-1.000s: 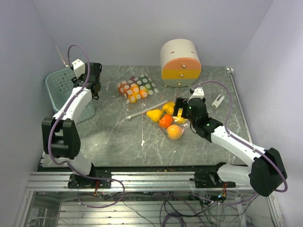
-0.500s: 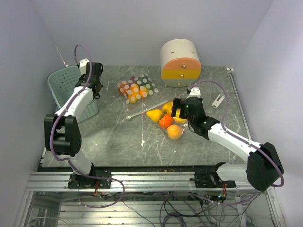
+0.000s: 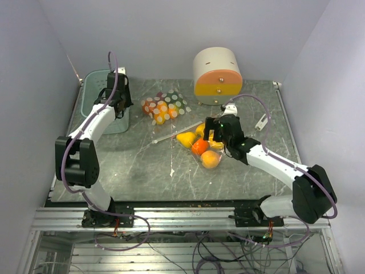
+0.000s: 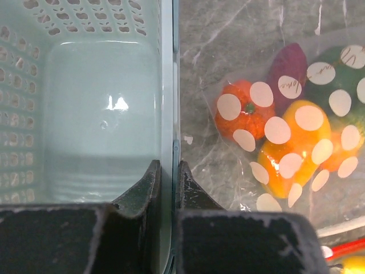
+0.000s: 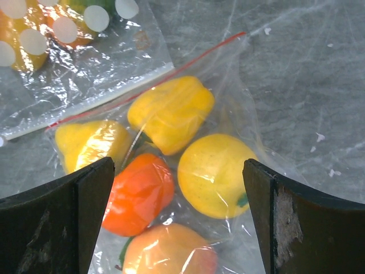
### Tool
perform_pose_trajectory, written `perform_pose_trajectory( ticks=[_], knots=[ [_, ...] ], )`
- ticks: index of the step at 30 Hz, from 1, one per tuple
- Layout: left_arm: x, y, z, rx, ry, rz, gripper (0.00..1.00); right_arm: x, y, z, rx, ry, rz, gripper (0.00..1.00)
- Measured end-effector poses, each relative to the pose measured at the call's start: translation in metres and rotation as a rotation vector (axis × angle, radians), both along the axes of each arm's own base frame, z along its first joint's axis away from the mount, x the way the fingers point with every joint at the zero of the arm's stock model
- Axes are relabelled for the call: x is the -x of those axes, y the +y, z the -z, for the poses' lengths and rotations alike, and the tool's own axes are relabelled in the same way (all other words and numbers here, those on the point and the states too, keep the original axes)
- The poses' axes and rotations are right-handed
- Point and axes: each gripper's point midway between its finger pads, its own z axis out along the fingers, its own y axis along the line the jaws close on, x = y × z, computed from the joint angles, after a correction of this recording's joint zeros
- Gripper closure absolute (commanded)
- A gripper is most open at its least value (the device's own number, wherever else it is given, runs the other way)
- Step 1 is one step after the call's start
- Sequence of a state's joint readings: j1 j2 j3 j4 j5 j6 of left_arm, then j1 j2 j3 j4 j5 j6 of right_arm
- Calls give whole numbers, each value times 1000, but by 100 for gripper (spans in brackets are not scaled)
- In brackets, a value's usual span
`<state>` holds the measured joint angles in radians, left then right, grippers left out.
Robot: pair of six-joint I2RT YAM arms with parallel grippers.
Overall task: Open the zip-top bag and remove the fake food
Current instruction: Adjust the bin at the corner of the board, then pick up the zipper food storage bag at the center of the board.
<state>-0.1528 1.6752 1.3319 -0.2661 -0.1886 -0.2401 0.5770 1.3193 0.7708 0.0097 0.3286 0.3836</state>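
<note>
The clear zip-top bag (image 3: 198,144) lies mid-table with its red-lined seal (image 5: 148,83) on the far side. Inside it the fake food shows as two yellow peppers (image 5: 171,111), a lemon (image 5: 215,174), a red-orange piece (image 5: 140,194) and an orange one (image 5: 171,251). My right gripper (image 5: 178,171) hangs open just above these fruits, one finger on each side; in the top view the right gripper (image 3: 218,134) covers the bag's right edge. My left gripper (image 4: 167,165) is shut on the right wall of the teal basket (image 4: 166,85) at the back left.
A second bag with white polka dots (image 3: 164,106) holds more plastic fruit, just right of the basket (image 3: 97,91). The cream-and-orange round container (image 3: 217,74) stands at the back. A small white object (image 3: 262,121) lies near the right edge.
My left gripper has closed on the basket wall, and the basket has swung from tilted at the left edge to flat, further back and right. The right gripper slid slightly left over the bag.
</note>
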Motion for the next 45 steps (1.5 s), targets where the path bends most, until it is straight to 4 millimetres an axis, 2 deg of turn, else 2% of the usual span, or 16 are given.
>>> perform_pose_trajectory(
  ticks=[4, 7, 9, 11, 16, 20, 22, 23, 25, 27, 29, 31, 34, 39, 43, 45],
  knots=[
    [-5, -1, 5, -55, 9, 59, 84, -5, 7, -4, -10, 0, -16, 5],
    [-7, 2, 5, -92, 5, 76, 66, -6, 9, -5, -14, -2, -20, 5],
    [-8, 4, 4, -109, 4, 79, 29, -6, 9, -5, -15, 0, -23, 5],
    [-9, 7, 2, -127, -8, 75, 2, -6, 9, -6, -16, -2, -23, 4],
    [-4, 9, -12, -112, -64, 43, 1, -1, 3, -14, -31, -30, -9, 3],
    [13, -1, -52, -104, -178, 22, 1, -4, -19, -17, -45, -34, 77, 3],
    [23, -22, -80, -100, -255, 44, 1, -12, -42, -14, -68, -17, 147, 3],
    [28, -42, -97, -102, -306, 64, 1, -16, -56, -12, -80, -7, 185, 3],
    [39, -89, -119, -106, -368, 134, 1, -22, -78, -7, -108, 18, 241, 3],
    [51, -143, -127, -105, -399, 215, 1, -26, -90, -1, -143, 45, 262, 3],
    [61, -182, -115, -100, -388, 281, 1, -27, -92, 6, -171, 74, 253, 4],
    [67, -205, -90, -96, -349, 324, 0, -27, -89, 11, -195, 98, 231, 4],
    [72, -214, -34, -82, -248, 347, 2, -28, -81, 16, -229, 124, 186, 5],
    [89, -221, 33, -39, -117, 379, 3, -27, -73, 37, -261, 186, 131, 7],
    [101, -233, 56, 30, -74, 409, 3, -25, -64, 49, -280, 217, 81, 27],
    [104, -238, 61, 65, -63, 416, 4, -26, -58, 51, -296, 222, 51, 44]
  ],
)
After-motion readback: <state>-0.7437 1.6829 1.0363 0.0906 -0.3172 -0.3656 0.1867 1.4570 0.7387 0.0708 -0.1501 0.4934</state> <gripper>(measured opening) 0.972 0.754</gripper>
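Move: Beyond the clear bag's near edge, its round yellow fruit lies about 5 cm ahead of the right hand, 4 cm right and 9 cm below; the orange tomato is 3 cm ahead and 4 cm left of that hand. Still gripping the bin's right rim, the left hand has the bin's middle 9 cm left and 2 cm ahead, the bag's leftmost yellow food 9 cm back, 28 cm right and 13 cm below, and the spotted bag 7 cm ahead, 18 cm right. Opening wide, the left hand frees the bin rim, lifts about 13 cm, swings right and somewhat back, then sinks over the left end of the clear bag's red zip, turning some 25 degrees clockwise. The right hand swings right, eases back a little left while sinking 5 cm towards the round yellow fruit, its left side rolling up, fingertips tipping down, and begins to close. ##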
